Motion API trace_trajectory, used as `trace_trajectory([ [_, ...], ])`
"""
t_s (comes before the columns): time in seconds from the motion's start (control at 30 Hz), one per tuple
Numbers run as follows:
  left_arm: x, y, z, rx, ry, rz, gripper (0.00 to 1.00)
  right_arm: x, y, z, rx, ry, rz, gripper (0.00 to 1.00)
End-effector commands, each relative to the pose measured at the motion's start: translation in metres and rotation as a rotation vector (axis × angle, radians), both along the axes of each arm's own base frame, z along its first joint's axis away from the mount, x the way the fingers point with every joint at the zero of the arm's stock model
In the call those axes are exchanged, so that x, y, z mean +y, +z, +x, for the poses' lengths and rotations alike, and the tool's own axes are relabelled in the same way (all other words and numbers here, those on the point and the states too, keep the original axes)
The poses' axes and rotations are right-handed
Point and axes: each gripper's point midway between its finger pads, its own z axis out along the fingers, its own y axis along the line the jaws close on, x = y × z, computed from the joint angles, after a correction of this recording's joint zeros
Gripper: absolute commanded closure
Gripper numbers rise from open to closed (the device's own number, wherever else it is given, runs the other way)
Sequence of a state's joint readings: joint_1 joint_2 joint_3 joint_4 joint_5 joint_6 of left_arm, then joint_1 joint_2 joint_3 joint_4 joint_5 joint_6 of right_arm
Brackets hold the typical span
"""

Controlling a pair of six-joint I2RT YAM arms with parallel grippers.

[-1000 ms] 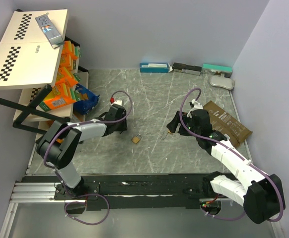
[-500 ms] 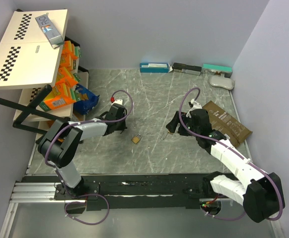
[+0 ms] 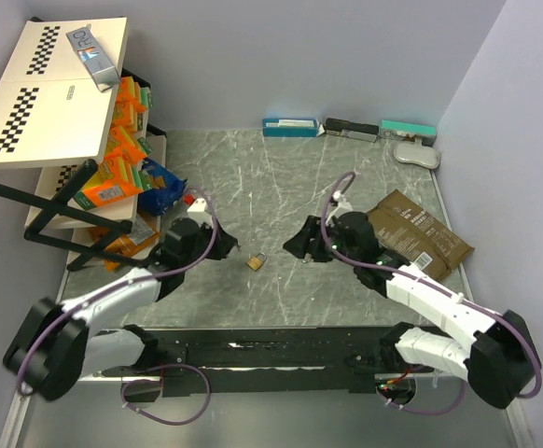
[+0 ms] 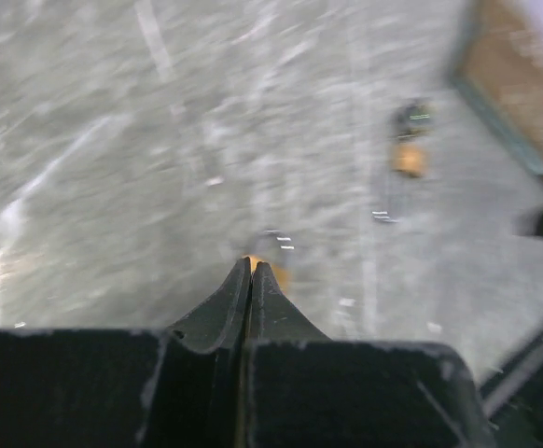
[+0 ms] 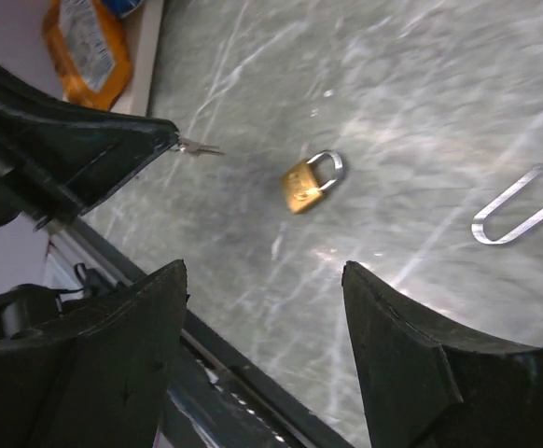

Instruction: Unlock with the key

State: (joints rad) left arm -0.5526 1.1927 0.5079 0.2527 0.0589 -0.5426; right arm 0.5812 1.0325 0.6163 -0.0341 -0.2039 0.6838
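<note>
A small brass padlock point(image 3: 257, 261) lies flat on the grey marbled table, its shackle pointing away from the arms. The right wrist view shows the padlock point(image 5: 309, 182) ahead of my open right gripper point(image 5: 265, 268), which hangs above bare table with nothing between its fingers. My left gripper point(image 3: 227, 250) sits just left of the padlock. It is shut on a small silver key point(image 5: 200, 147), whose blade sticks out of the left gripper's tip point(image 5: 164, 142) towards the padlock. In the left wrist view the fingers point(image 4: 262, 299) are pressed together with a brass blur just beyond them. My right gripper point(image 3: 293, 250) is right of the padlock.
A second padlock with a long U-shaped shackle point(image 5: 519, 210) lies right of the padlock. A brown pouch point(image 3: 421, 233) lies at the right. A shelf of orange snack packs point(image 3: 122, 159) stands at the left. Flat boxes point(image 3: 295, 127) line the back wall. A black rail point(image 3: 253, 341) runs along the near edge.
My left gripper has shut on the key and its arm has swung out towards the near left. My right gripper has moved left, closer to the padlock.
</note>
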Motion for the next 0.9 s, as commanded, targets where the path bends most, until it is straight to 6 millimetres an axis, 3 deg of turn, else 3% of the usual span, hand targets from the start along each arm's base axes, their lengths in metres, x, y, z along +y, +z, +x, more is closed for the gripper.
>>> trace_trajectory([
  [0.0, -0.018, 0.047, -0.020, -0.099, -0.107, -0.172, 0.99, 0.040, 0.018, -0.005, -0.012, 0.022, 0.117, 0.27],
  [0.03, -0.018, 0.057, -0.023, -0.117, -0.114, -0.188, 0.99, 0.046, 0.021, -0.009, -0.016, 0.033, 0.124, 0.28],
  [0.17, -0.016, 0.067, -0.037, -0.041, -0.122, -0.204, 0.99, 0.067, 0.043, -0.017, -0.099, 0.103, 0.176, 0.31],
  [0.3, -0.017, 0.083, -0.053, 0.000, -0.160, -0.233, 0.99, 0.083, 0.049, -0.033, -0.167, 0.239, 0.170, 0.39],
  [0.5, -0.021, 0.117, -0.073, -0.041, -0.241, -0.302, 0.99, 0.087, 0.044, -0.042, -0.141, 0.259, 0.184, 0.51],
  [0.63, -0.026, 0.135, -0.089, -0.080, -0.329, -0.338, 0.99, 0.092, 0.043, -0.041, -0.148, 0.255, 0.142, 0.53],
  [0.87, -0.025, 0.144, -0.101, -0.056, -0.358, -0.355, 0.99, 0.105, 0.041, -0.044, -0.216, 0.266, 0.061, 0.52],
])
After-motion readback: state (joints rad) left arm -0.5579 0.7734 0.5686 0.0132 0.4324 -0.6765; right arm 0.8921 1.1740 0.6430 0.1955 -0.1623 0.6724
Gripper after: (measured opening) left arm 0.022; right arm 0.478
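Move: The closed padlock I'm reaching for with my empty right hand lies about 10 cm to its left, level with it in reach and some 13 cm below. The open padlock is roughly 7 cm to that hand's right and 4 cm farther out. The key, already pinched in my left hand, is about 15 cm left of my right hand and a little ahead. From my left hand, the closed padlock is some 7 cm right, 2 cm ahead and 9 cm down. I swing my right hand about 9 cm left and 5 cm back towards the closed padlock, rising slightly and then starting to sink, while it turns some 15 degrees counter-clockwise and its fingers narrow from wide to about half open. Meanwhile my left hand keeps its pinch on the key and carries it some 12 cm up and 9 cm back, away from that padlock, rolling its left side down and turning clockwise. ##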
